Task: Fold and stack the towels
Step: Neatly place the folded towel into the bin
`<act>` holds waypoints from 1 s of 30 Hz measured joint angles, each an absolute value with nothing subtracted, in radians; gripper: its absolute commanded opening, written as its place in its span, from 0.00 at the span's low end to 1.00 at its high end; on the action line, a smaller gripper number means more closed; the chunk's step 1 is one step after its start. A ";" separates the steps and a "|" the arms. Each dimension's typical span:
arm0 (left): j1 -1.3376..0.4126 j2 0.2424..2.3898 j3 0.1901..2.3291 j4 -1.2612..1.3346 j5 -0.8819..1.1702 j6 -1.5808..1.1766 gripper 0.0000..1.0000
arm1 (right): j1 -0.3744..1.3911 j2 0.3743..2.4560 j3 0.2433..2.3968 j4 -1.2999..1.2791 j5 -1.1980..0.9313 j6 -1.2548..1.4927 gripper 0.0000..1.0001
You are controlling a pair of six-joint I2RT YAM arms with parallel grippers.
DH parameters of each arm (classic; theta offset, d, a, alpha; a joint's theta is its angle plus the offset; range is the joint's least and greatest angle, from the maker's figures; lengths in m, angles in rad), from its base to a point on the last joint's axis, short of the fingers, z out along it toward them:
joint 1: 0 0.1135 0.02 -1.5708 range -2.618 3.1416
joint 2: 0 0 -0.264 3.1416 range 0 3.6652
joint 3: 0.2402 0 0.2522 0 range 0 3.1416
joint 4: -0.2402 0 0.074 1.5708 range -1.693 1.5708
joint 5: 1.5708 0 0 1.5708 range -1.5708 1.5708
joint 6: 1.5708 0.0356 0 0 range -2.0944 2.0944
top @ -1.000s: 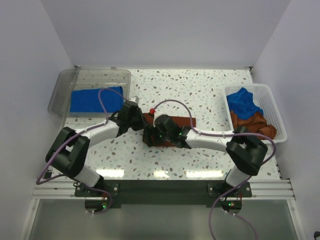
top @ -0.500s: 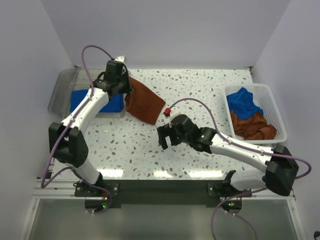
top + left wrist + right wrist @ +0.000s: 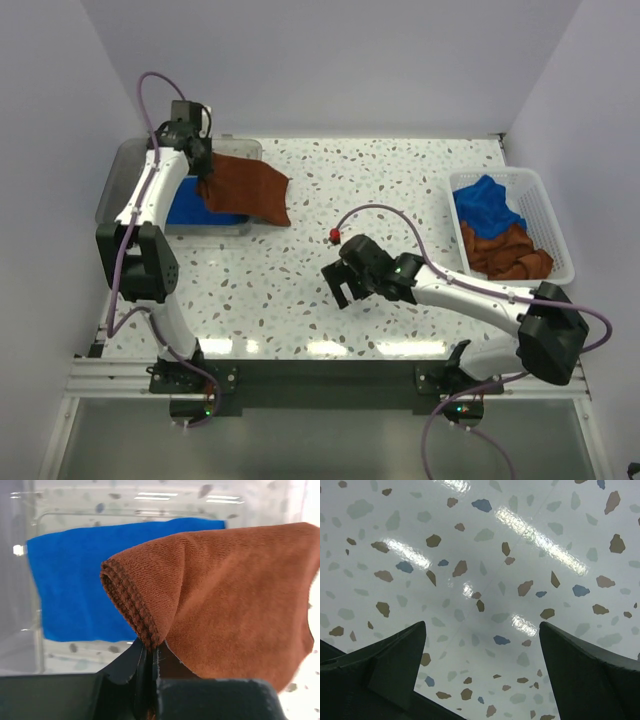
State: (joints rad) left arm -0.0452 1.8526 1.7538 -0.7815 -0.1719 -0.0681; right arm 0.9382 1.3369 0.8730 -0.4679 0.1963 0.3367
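My left gripper [image 3: 203,163] is shut on the hemmed edge of a folded rust-brown towel [image 3: 247,190], holding it up over the clear plastic tray [image 3: 125,170] at the back left. A folded blue towel [image 3: 182,210] lies flat in that tray. In the left wrist view the brown towel [image 3: 240,605] drapes to the right of the pinching fingers [image 3: 127,662], with the blue towel [image 3: 75,580] beneath. My right gripper [image 3: 341,288] hovers open over bare table near the middle, and nothing sits between its fingers [image 3: 395,655].
A white mesh basket [image 3: 550,215] at the right edge holds a crumpled blue towel [image 3: 487,205] and crumpled rust-brown towels [image 3: 510,252]. Speckled tabletop [image 3: 400,180] lies between tray and basket. White walls close in the back and both sides.
The left arm lifted the brown towel from mid-table and carried it back-left over the tray. The right gripper let go of it, opened wide, and drew back slightly toward the near right.
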 measured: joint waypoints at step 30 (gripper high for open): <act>0.191 2.134 1.876 -0.740 -0.287 0.038 0.00 | 0.900 1.552 1.030 -0.562 0.196 0.230 0.99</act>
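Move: The blue towel lying in the clear bin, which the held brown towel is being taken to, is centred about 6 cm to the left hand's left, 3 cm ahead and 17 cm below. The brown towel's middle hangs some 9 cm to this hand's right, level fore and aft and about 8 cm lower. The bin's right wall stands roughly 12 cm right, 4 cm ahead and 12 cm below. From the empty right hand, the blue towel lies about 37 cm left, 28 cm ahead and 8 cm below. The folded brown towel, still pinched by its left edge, is drawn about 14 cm left across the bin by the left hand, towards the blue towel's left end, nearly level at first and then sinking some 8 cm. The fingers stay shut while the wrist turns a little counter-clockwise and tips slightly down. The open right hand eases a couple of centimetres forward and down, clear of everything. ##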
